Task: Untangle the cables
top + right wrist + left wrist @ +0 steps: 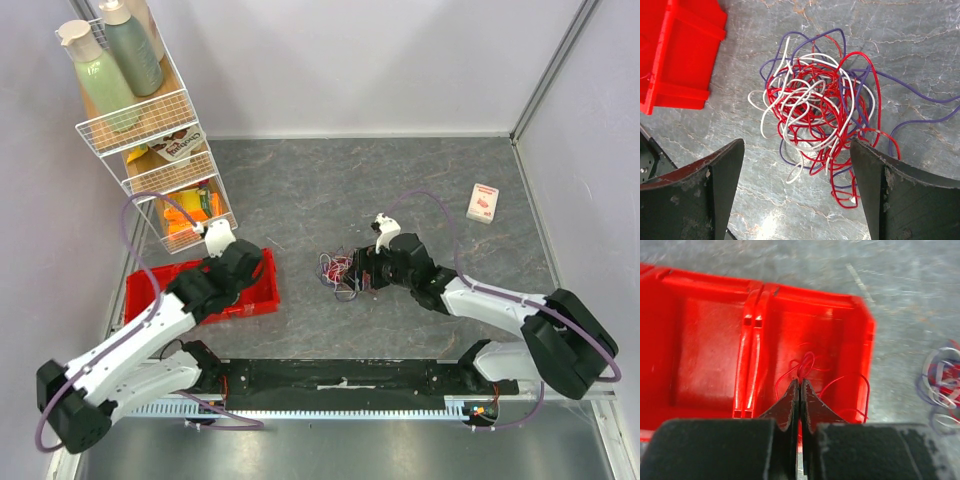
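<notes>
A tangle of thin red, white and dark purple cables lies on the grey table, mid-table in the top view. My right gripper hangs open just above its near edge, one finger on each side, with nothing held; the right fingertip is close to a red loop. My left gripper is shut over the right compartment of a red bin, with a loose red cable pinched at its tips. That cable curls down into the bin. The tangle also shows at the right edge of the left wrist view.
The red bin sits at the near left, with my left arm above it. A white wire rack with bottles and packets stands at the back left. A small red-and-white box lies at the back right. Walls close the table on three sides.
</notes>
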Action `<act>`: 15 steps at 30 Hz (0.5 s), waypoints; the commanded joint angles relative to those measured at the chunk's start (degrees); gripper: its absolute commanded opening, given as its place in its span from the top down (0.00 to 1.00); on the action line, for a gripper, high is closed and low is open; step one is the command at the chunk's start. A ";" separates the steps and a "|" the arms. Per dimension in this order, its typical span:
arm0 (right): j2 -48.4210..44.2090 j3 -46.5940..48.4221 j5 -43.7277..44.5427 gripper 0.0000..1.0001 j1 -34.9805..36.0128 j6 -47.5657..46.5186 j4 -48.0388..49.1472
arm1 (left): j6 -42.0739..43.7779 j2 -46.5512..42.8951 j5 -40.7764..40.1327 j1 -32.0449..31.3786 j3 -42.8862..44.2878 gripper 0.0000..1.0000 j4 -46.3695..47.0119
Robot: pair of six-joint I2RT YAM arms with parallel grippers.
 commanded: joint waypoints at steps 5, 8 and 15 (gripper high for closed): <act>-6.79 -1.72 2.55 0.06 0.02 0.34 -1.24 | -20.18 12.52 -4.73 5.07 2.06 0.98 -11.63; -7.85 -2.25 3.96 0.05 0.02 -0.10 -1.51 | -21.33 15.24 0.20 5.79 1.36 0.98 -10.58; -6.98 -0.49 3.43 0.05 0.02 -2.21 -4.75 | -11.95 9.30 4.25 5.71 4.07 0.40 -4.96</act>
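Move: The left hand already holds a red cable over the red box's right-hand compartment, whose middle is about 2 cm ahead, 2 cm right and 13 cm below. The middle compartment is some 9 cm left and level with the hand; the cable tangle sits roughly 21 cm right, 3 cm ahead, 14 cm below. From the right hand, that right-hand compartment lies about 25 cm left, 1 cm back and 6 cm lower. The left hand sinks about 6 cm into the right-hand compartment, drifting left, tipping down, then opens around the red cable. ##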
